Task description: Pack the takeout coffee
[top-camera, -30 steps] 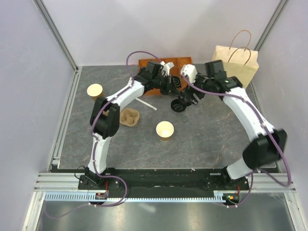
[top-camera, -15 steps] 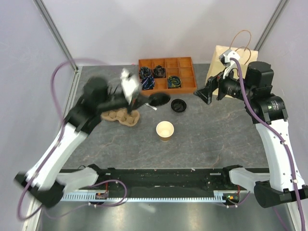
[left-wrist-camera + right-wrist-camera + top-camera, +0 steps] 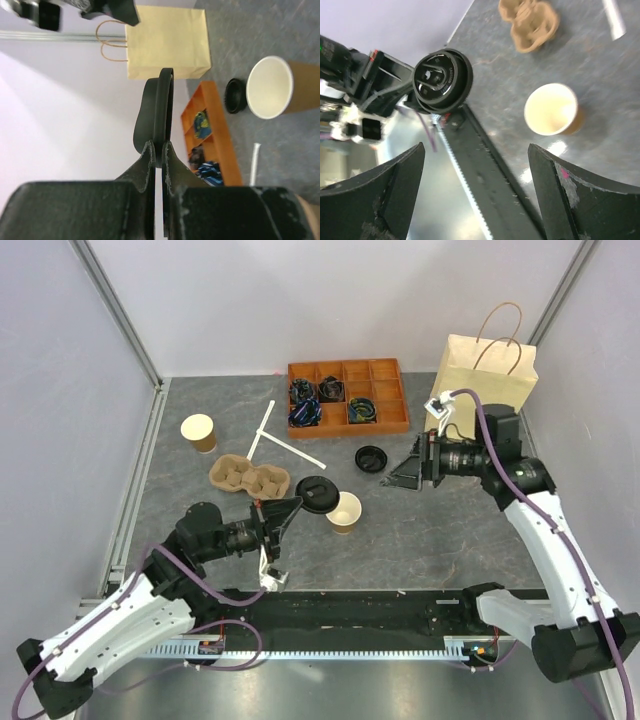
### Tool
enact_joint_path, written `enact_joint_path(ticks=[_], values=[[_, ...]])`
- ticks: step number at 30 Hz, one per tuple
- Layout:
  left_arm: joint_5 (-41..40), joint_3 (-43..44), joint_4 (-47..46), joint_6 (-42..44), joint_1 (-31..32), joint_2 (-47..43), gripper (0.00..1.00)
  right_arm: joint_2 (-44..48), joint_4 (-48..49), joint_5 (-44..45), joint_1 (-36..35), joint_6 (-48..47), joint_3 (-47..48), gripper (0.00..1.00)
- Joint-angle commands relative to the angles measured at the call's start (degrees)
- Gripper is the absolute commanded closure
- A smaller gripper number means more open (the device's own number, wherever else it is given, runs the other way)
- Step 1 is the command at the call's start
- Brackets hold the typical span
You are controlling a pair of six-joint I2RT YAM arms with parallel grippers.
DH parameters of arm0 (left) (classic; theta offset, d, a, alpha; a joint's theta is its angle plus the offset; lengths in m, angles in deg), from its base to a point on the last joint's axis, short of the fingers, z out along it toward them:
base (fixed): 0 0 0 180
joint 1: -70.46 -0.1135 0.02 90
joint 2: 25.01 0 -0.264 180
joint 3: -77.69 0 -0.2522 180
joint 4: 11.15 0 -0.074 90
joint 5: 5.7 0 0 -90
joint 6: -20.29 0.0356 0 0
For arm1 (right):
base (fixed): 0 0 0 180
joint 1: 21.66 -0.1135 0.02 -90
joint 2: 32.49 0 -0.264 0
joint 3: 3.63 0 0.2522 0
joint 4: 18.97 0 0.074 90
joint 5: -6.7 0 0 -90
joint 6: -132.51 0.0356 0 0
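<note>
A brown paper cup (image 3: 343, 511), cream inside and with no lid on, stands mid-table; it also shows in the left wrist view (image 3: 272, 87) and the right wrist view (image 3: 551, 109). My left gripper (image 3: 293, 507) is shut on the rim of a round black lid (image 3: 318, 490), held roughly flat just left of that cup (image 3: 159, 112) (image 3: 442, 80). My right gripper (image 3: 406, 472) hangs open and empty right of the cup, pointing left (image 3: 476, 150). A takeout coffee with its lid on is out of view.
A second black lid (image 3: 371, 458) lies behind the cup. A second open cup (image 3: 199, 431) stands far left. The pulp carrier (image 3: 250, 478) and white sticks (image 3: 272, 436) lie left of centre. The orange tray (image 3: 386, 426) and paper bag (image 3: 490, 370) are at the back.
My left arm swung from the tray at the back to the near left, carrying the black lid beside the open cup. My right gripper moved from the bag toward mid-table.
</note>
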Motion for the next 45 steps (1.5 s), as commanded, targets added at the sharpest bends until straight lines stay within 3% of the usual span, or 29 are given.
enact_joint_path(ticks=[1,8,18,23,28,33,35,37,39,40,41,44,45], values=[[-1.4,-4.4,-16.8,15.1,1.6,2.8,0.98,-0.5,17.2,-1.6,-5.3,17.2,-4.9,0.08],[-0.8,-6.6,-20.9,18.4,3.5,5.0,0.98,-7.5,28.9,-2.6,-11.3,24.9,-6.7,0.18],[0.0,-7.6,-25.7,18.3,4.2,6.6,0.98,-11.3,30.6,-6.4,-13.4,24.2,-9.3,0.16],[0.2,-8.2,-28.1,17.9,4.2,8.1,0.98,-11.6,42.4,-10.0,-13.6,34.9,-12.9,0.29],[0.6,-8.7,-30.4,17.6,4.2,9.6,0.98,-12.2,45.4,-11.2,-14.2,37.5,-14.0,0.43],[0.7,-9.3,-31.4,16.0,4.2,9.5,0.98,-11.9,51.1,-11.1,-14.2,42.9,-15.9,0.77],[-0.4,-9.6,-31.3,15.1,4.2,9.3,0.93,-11.9,52.4,-11.1,-14.2,44.3,-16.2,0.82],[-4.2,-9.9,-30.0,12.9,4.2,8.6,0.78,-12.2,53.1,-11.1,-13.7,45.3,-16.0,0.85],[-10.1,-7.9,-22.8,6.1,4.2,6.2,0.65,-12.3,54.2,-11.1,-12.4,46.1,-15.1,0.93],[-12.0,-6.3,-18.9,2.7,4.2,5.3,0.63,-12.2,55.2,-11.0,-11.9,47.6,-14.8,1.0],[-14.0,-4.6,-15.1,-1.1,4.2,4.5,0.62,-12.2,56.6,-10.2,-11.2,48.6,-14.7,1.0],[-21.0,7.0,0.0,-21.7,4.0,4.4,0.59,-10.4,60.5,-5.4,-8.5,51.4,-15.6,1.0],[-23.6,10.1,3.1,-35.8,3.9,7.0,0.51,-9.2,61.1,-3.5,-7.7,51.7,-15.9,1.0]])
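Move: Held by its edge in the left fingers, the black lid stands about 16 cm to the left of the open right hand, some 3 cm back and 3 cm lower. For the left hand, that waiting right gripper is about 20 cm to the right, 5 cm ahead and 3 cm higher. The empty cup stands on the table about 10 cm left, 1 cm ahead and 23 cm below the right hand; a second lid lies 18 cm ahead, 2 cm left and 28 cm below it. Reaching left about 9 cm and dipping some 3 cm, the right hand turns roughly 30 degrees and closes on the free edge of the lid. The left hand brings the lid about 4 cm right to meet it, rolling some 20 degrees, and holds there; once the right fingers pinch the lid, the left ones open and draw back left, their roll largely undone, while the right hand starts forward and up. ##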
